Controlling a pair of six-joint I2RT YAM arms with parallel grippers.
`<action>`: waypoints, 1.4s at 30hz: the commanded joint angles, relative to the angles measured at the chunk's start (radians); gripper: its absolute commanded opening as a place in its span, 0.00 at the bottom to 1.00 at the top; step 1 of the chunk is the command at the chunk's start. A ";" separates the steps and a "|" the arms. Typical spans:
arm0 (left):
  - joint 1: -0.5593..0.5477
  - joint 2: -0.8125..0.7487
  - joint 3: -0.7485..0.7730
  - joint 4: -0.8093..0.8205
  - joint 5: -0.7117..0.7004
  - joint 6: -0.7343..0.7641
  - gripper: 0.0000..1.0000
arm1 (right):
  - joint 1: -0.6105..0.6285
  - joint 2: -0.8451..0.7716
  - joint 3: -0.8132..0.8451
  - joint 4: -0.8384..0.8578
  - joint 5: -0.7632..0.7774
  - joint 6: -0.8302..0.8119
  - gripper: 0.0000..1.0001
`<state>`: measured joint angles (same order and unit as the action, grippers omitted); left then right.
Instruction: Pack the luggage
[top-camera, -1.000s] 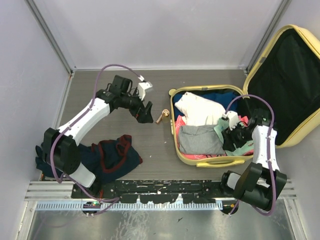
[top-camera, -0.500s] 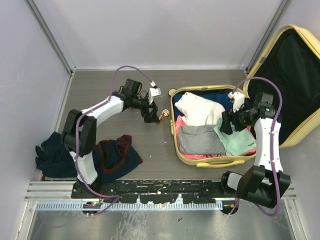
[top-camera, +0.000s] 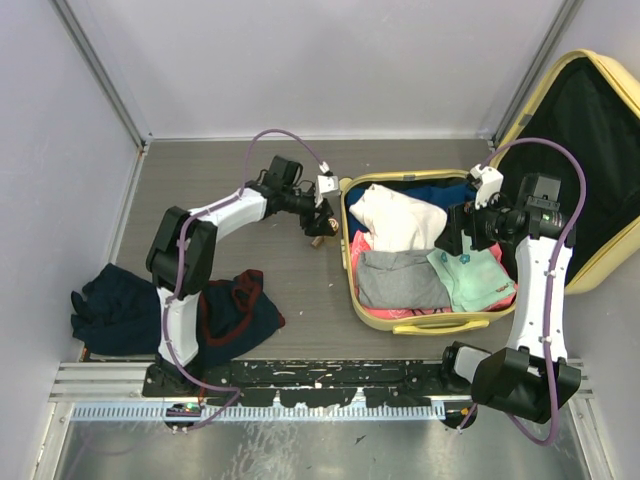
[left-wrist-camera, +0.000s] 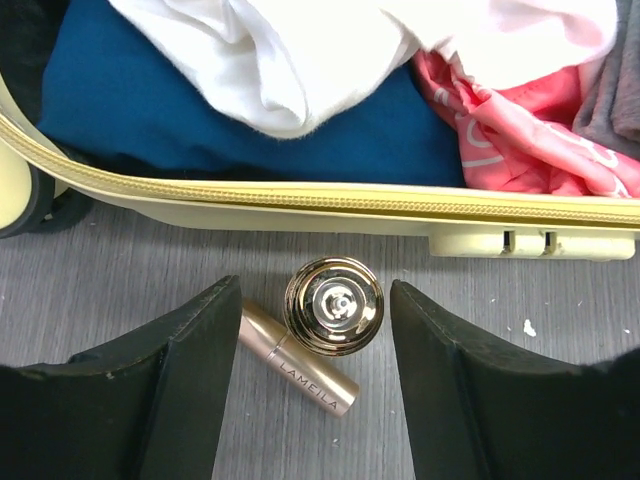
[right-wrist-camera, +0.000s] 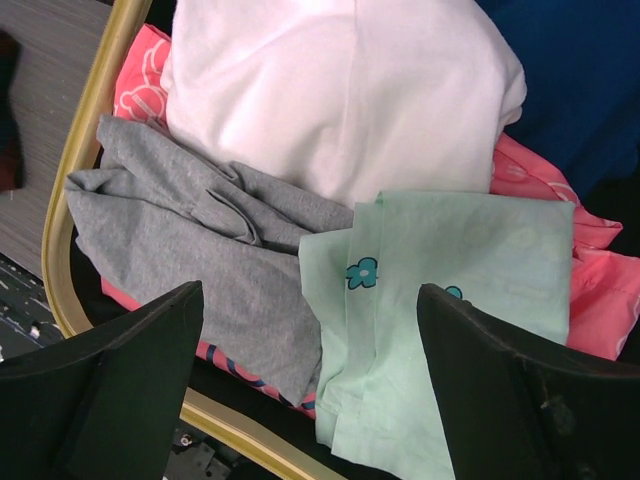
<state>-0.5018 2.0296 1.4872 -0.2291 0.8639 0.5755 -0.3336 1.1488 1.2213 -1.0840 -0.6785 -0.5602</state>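
Observation:
The luggage (top-camera: 420, 322) lies open at the right, a pale yellow suitcase with its black-lined lid (top-camera: 590, 150) leaning back. Folded clothes fill it: white (top-camera: 400, 215), grey (top-camera: 400, 280) and mint green (top-camera: 470, 275). My left gripper (top-camera: 320, 224) hangs just outside the case's left wall (left-wrist-camera: 300, 195). Its jaws are open either side of a gold lipstick tube (left-wrist-camera: 300, 362) and a round gold-capped item (left-wrist-camera: 333, 305) on the table. The left finger (left-wrist-camera: 190, 370) is above the tube's end. My right gripper (right-wrist-camera: 310, 300) is open above the mint and grey clothes, holding nothing.
A dark navy garment with red trim (top-camera: 235, 305) lies on the table at the near left. Another dark blue garment (top-camera: 105, 305) sits by the left wall. Pale walls close the table in at the back and sides.
My left gripper has moved right to the gold items and its jaws have narrowed around them. My right gripper has opened and lifted off the mint garment, which stays in the luggage.

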 joint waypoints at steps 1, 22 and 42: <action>-0.003 0.001 0.003 0.065 0.017 0.033 0.61 | 0.005 -0.009 0.051 0.035 -0.045 0.062 0.92; 0.028 -0.327 -0.194 0.094 -0.006 -0.165 0.00 | 0.100 -0.026 0.017 0.254 -0.059 0.211 0.90; -0.066 -0.676 -0.123 0.047 -0.046 -0.946 0.00 | 0.615 -0.010 0.089 0.511 -0.126 0.455 0.89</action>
<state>-0.5133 1.4216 1.3716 -0.2626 0.8551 -0.2218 0.2111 1.1309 1.2533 -0.6128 -0.7780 -0.1173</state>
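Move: The gold-capped bottle stands upright within the left hand's open fingers, its middle straight below the hand by about 5 cm and 1 cm to the right. A lipstick tube lies on the table some 3 cm left and 3 cm back, 9 cm down. The suitcase's near side edge is level with the hand, about 6 cm right; the white shirt lies 18 cm right and 3 cm ahead. From the right hand, the bottle is roughly 31 cm left, 12 cm ahead and 16 cm below. The left fingers close on the bottle's gold cap as the hand settles a couple of centimetres lower, then keep their pinch while it lifts some 22 cm and draws about 10 cm back and slightly left, tilting about 30 degrees. The empty, open right hand swings some 17 cm left over the suitcase towards the bottle, rising about 8 cm and turning counter-clockwise. ##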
